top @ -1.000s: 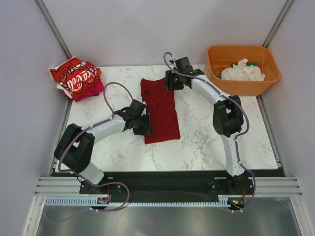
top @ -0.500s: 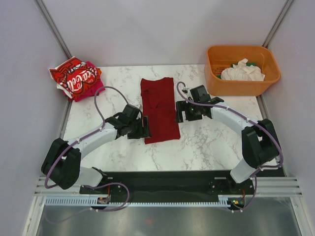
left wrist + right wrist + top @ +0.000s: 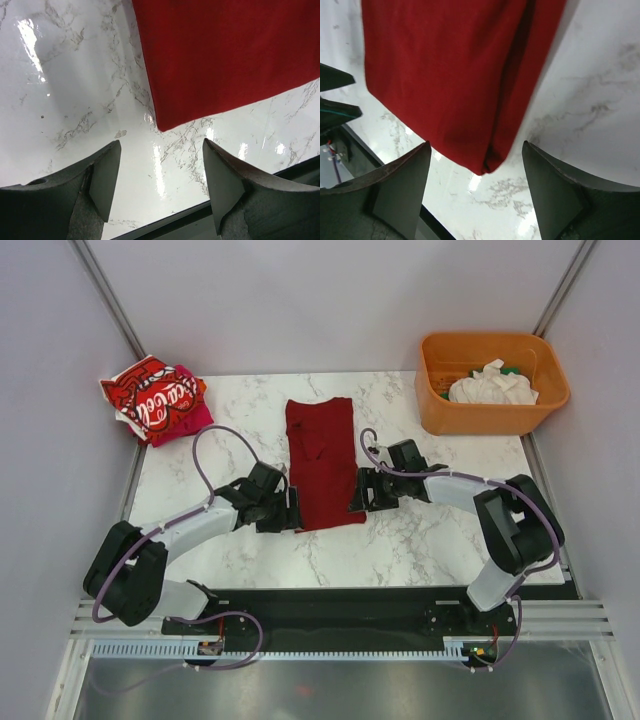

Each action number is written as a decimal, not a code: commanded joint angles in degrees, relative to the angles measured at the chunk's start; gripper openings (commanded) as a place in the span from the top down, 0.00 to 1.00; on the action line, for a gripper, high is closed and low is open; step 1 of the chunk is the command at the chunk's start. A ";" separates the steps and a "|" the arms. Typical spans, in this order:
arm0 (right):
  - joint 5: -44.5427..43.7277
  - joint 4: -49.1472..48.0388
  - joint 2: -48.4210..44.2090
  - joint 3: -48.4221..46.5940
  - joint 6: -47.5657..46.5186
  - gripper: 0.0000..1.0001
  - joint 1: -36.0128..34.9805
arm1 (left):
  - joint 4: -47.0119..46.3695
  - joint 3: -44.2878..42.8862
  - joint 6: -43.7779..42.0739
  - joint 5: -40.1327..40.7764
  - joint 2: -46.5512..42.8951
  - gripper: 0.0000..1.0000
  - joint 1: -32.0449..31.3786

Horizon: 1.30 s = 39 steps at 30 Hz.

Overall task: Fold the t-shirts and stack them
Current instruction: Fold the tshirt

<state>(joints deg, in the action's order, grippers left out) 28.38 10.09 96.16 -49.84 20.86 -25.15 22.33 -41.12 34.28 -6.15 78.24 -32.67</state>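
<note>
A plain dark red t-shirt (image 3: 323, 462) lies folded in a long strip on the marble table (image 3: 420, 540). My left gripper (image 3: 291, 510) is open and empty just left of its near left corner (image 3: 165, 122). My right gripper (image 3: 357, 495) is open and empty just right of its near right corner (image 3: 487, 162). A bright red t-shirt with white lettering (image 3: 150, 395) lies folded on a magenta one (image 3: 190, 422) at the far left. A white t-shirt (image 3: 492, 385) lies crumpled in the tub.
An orange plastic tub (image 3: 492, 418) stands at the far right, with something green beside the white cloth in it. Grey walls close in the table on the left, back and right. A black rail (image 3: 340, 602) runs along the near edge.
My right arm has swung from the shirt's far right edge down to its near right corner. My left gripper has moved a little nearer, toward the near left corner. The shirt has not moved.
</note>
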 commanded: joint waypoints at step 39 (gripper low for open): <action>-0.51 -5.96 -9.22 16.79 7.07 1.00 -1.39 | -13.54 8.16 10.89 1.95 3.43 0.98 -7.94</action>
<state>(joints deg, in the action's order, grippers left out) 30.65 -1.41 90.96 -35.90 26.44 -25.32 5.26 -36.25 43.27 -3.55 84.23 -40.07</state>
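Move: The t-shirt's near right corner is about 2 cm back from the right hand, with no sideways offset and 2 cm below. Its near left corner lies some 2 cm ahead of the left hand, 3 cm right and 3 cm below. The t-shirt's middle is roughly 12 cm ahead and 8 cm left of the right hand; the table's front edge is around 12 cm straight back from the left hand. Lower the right gripper about 2 cm while easing back, shut it on the t-shirt's near right corner, hold, then drag it farther back, about 4 cm in all. Bring the open left gripper about 5 cm right and 2.5 cm down, dipping back and then forward again, and close it late to pinch the near left corner. ##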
